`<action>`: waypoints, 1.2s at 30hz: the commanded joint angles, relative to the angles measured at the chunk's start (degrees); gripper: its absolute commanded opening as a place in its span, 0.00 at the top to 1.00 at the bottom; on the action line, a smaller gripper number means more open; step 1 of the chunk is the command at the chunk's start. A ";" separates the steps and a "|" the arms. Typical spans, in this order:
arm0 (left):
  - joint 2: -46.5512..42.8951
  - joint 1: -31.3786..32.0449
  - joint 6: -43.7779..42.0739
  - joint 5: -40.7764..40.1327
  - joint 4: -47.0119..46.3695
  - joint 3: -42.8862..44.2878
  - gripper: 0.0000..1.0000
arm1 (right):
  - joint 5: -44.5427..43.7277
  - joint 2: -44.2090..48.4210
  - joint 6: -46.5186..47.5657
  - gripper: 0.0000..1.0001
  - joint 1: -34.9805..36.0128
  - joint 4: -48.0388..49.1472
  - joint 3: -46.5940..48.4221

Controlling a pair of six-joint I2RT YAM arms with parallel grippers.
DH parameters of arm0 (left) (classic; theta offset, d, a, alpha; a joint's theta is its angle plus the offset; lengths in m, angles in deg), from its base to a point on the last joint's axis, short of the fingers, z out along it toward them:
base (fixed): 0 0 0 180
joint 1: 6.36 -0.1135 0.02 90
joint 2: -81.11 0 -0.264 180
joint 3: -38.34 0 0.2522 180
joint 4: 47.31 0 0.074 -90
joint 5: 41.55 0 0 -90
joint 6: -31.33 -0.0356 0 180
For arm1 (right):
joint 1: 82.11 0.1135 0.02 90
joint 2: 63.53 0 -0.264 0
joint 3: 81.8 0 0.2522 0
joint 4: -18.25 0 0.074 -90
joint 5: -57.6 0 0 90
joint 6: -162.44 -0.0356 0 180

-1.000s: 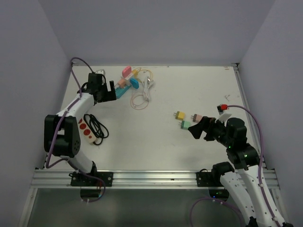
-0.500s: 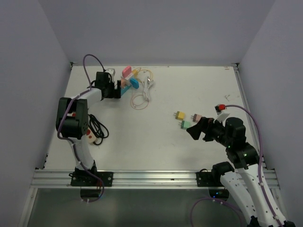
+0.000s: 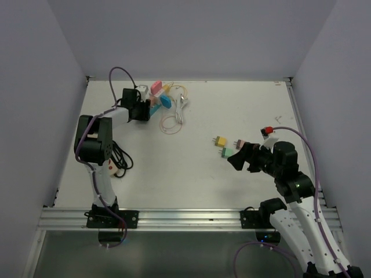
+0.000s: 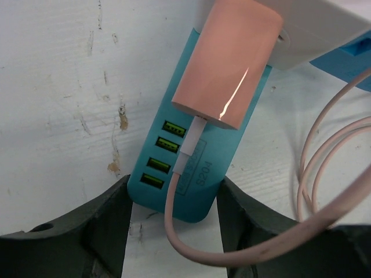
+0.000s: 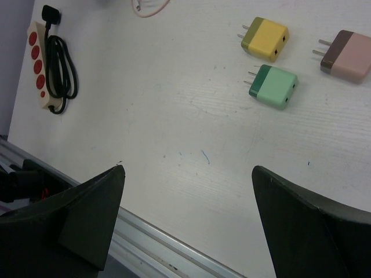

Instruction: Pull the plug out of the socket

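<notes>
A teal socket strip [image 4: 185, 168] with green USB ports lies on the white table. A salmon-pink plug [image 4: 229, 63] sits in it, and a thin pink cable [image 4: 324, 145] runs from the plug's end. My left gripper [image 4: 174, 194] straddles the strip's near end, with both fingers [image 4: 104, 214] pressed against its sides. From above, the left gripper [image 3: 144, 111] is at the far left, by the plug cluster [image 3: 155, 98]. My right gripper [image 3: 237, 157] hovers open over bare table, nothing between its fingers [image 5: 87, 202].
Yellow [image 5: 265, 39], green [image 5: 273, 86] and pink-brown [image 5: 348, 55] adapters lie loose ahead of the right gripper. A cream power strip [image 5: 39, 63] with red sockets and a black cord lies at the left. A coiled cable [image 3: 174, 119] rests beside the teal strip.
The left arm swung right to the teal strip and its jaws closed from wide open onto the strip's end. The right arm barely moved.
</notes>
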 commanded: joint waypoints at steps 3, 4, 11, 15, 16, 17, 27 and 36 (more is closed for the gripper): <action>-3.41 2.81 -1.14 1.69 -3.89 -3.44 0.66 | 2.67 0.63 0.91 0.05 0.18 -0.79 -0.25; -4.63 3.16 -1.05 1.26 -4.07 -4.24 0.70 | 2.76 1.07 0.56 0.05 0.18 -0.88 -0.34; -11.58 8.43 5.78 -4.89 -6.71 -13.46 0.87 | 3.99 4.42 -0.41 0.05 0.18 -2.29 -1.22; -16.41 11.68 12.38 -8.04 -5.83 -20.67 0.89 | 4.70 5.56 -1.11 0.06 0.18 -2.46 -1.75; -18.59 13.26 14.57 -8.67 -5.74 -22.07 0.89 | 4.87 5.65 -1.20 0.06 0.18 -2.64 -1.83; -19.66 14.14 15.90 -9.38 -5.65 -23.48 0.89 | 4.96 5.82 -1.29 0.06 0.26 -2.73 -1.84; -29.33 27.33 30.40 -15.28 0.76 -39.39 0.76 | 5.75 8.28 -3.22 0.07 0.18 -2.82 -5.70; -34.35 43.58 42.19 -15.53 5.95 -40.37 0.40 | 4.61 5.30 -3.40 0.08 0.18 -1.32 -5.97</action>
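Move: The left hand already grips the near end of the teal socket; the bare table it is headed for lies about 26 cm back and 15 cm to its right. The salmon plug on the socket is roughly 8 cm ahead and 5 cm right of this hand, the blue plug 8 cm ahead and 11 cm right, and the pink cable loop 4 cm back and 14 cm right. From the right hand, that bare spot is some 6 cm ahead, 32 cm left and 18 cm below. Keeping its pinch across the near end of the teal socket, the left hand drags the socket low along the table, some 26 cm back towards the robot and about 15 cm to the right, onto the bare middle of the table, its height nearly unchanged and its fingers still slanting down and forward. The empty right hand stays open beyond the loose plugs' near side and eases only about 3 cm back and down. ##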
